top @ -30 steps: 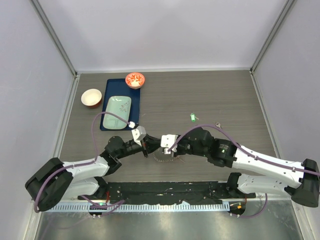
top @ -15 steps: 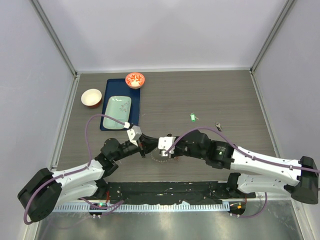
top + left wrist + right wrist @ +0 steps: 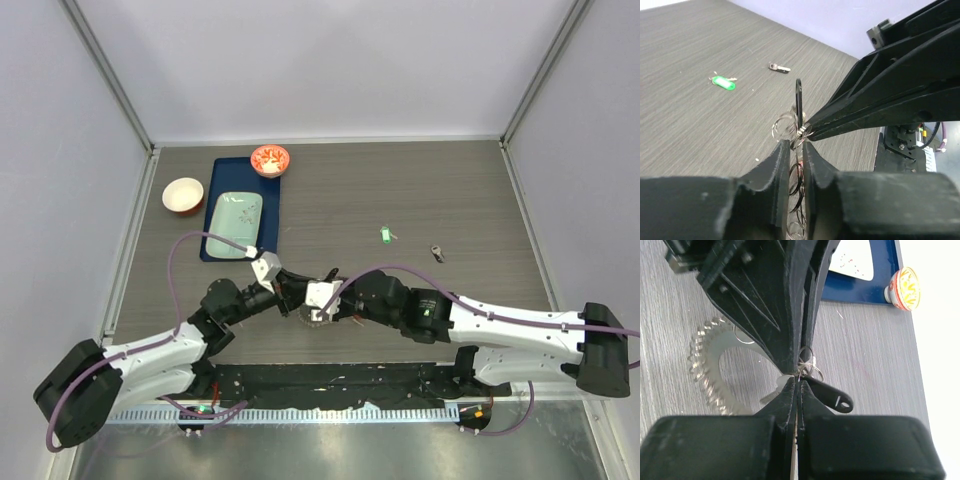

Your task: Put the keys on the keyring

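My right gripper (image 3: 798,382) is shut on the thin wire ring of a black-headed key (image 3: 832,395), which hangs at its tips. My left gripper (image 3: 796,145) meets it tip to tip, its jaws a narrow slit apart with thin wire loops in the gap. The same black key (image 3: 798,97) stands upright just beyond the left tips. The jagged silvery keyring (image 3: 710,370) hangs in the air under both grippers (image 3: 303,300). A green key (image 3: 384,234) and a dark key (image 3: 438,253) lie loose further right.
A blue tray (image 3: 215,215) with a pale green plate sits at the back left. A red-patterned bowl (image 3: 270,158) stands at its top corner and a white bowl (image 3: 183,195) to its left. Walls close in the table on both sides.
Both grippers have barely moved, still tip to tip. The left jaws have parted slightly. The right stays shut.
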You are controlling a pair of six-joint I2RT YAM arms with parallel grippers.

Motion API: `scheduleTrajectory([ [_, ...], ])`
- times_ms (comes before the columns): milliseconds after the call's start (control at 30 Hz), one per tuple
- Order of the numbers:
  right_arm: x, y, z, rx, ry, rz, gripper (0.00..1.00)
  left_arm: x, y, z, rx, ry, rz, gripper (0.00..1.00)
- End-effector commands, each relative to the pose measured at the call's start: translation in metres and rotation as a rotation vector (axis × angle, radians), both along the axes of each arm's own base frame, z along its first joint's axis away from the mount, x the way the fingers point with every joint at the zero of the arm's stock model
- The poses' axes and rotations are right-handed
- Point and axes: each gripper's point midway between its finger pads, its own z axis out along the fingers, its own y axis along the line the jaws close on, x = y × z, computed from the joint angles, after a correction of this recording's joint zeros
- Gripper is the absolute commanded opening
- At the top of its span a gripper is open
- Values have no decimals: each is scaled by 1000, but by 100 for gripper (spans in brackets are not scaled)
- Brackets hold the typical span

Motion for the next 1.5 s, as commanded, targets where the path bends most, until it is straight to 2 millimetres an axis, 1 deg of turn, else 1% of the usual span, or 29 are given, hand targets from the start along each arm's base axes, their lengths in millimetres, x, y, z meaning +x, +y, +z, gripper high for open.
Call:
scheduleTrajectory([
  [0, 1, -18, -9, -54, -9, -36, 1, 0, 6, 46, -91, -165, 20, 25],
  [67, 2, -19, -8, -58, -13, -38, 1, -3, 7, 43, -62, -195, 6, 29],
  [100, 2, -20, -10, -68, -13, -38, 1, -4, 7, 35, -31, -183, 0, 33],
  [167, 2, -20, -9, -74, -16, -37, 1, -6, 9, 35, -11, -207, -7, 36],
  [200, 2, -20, -9, -75, -18, -36, 1, -7, 9, 30, 10, -202, -13, 39],
  [300, 0, -19, -8, -77, -14, -24, 1, -7, 11, 25, 41, -216, -8, 44],
  [400, -1, -18, -5, -74, -17, -14, 1, -7, 9, 21, 71, -225, -26, 47],
  [433, -1, -18, -3, -73, -19, -10, 1, -6, 8, 23, 72, -232, -27, 48],
  [500, -1, -18, 0, -73, -21, -4, 1, -3, 6, 19, 86, -232, -26, 48],
  [633, -4, -18, 7, -70, -21, 11, 1, 0, 3, 21, 99, -255, -31, 52],
  [767, -8, -16, 14, -61, -14, 37, 1, 0, 0, 27, 109, -302, -49, 52],
  [800, -12, -16, 14, -60, -4, 56, 1, 1, -1, 27, 116, -310, -52, 53],
  [833, -13, -15, 19, -52, -10, 67, 1, 1, -1, 26, 117, -308, -50, 53],
  [933, -14, -15, 26, -52, -15, 78, 1, 5, -3, 30, 131, -347, -51, 53],
  [1000, -15, -17, 27, -64, -17, 83, 1, 4, -6, 34, 133, -368, -68, 54],
  [1133, -16, -16, 31, -61, -21, 93, 1, 6, -12, 31, 157, -400, -109, 54],
  [1233, -16, -17, 33, -67, -26, 96, 1, 3, -14, 31, 149, -412, -150, 54],
  [1267, -16, -18, 33, -70, -25, 98, 1, 3, -15, 28, 152, -406, -161, 53],
  [1367, -19, -17, 39, -55, -25, 117, 1, -4, -19, 23, 155, -400, -219, 53],
  [1467, -22, -14, 40, -49, -19, 137, 1, -12, -23, 23, 149, -403, -282, 53],
])
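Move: My two fingertips meet over the table. The black key's tag, its small ring in my right fingers, sits some 2 cm forward, 1 cm to the right and 1 cm above my left hand, or about 2 cm ahead and 1 cm above my right. The keyring hangs below both, middle roughly 3 cm back and 5 cm down. On the table, the green key lies some 16 cm ahead and 18 cm to the right of my left hand, the grey key 13 cm ahead and 29 cm right. I spread my left fingers to about half open and free them from the rings at the tips, hopping up about 3 cm, then sinking back to roughly the starting height with a small bob, while the wrist rolls and turns some 20 degrees. My right hand keeps its pinch on the small ring, drawing right and down about 2 cm each, then back and up again, fingertips tipping down slightly. ##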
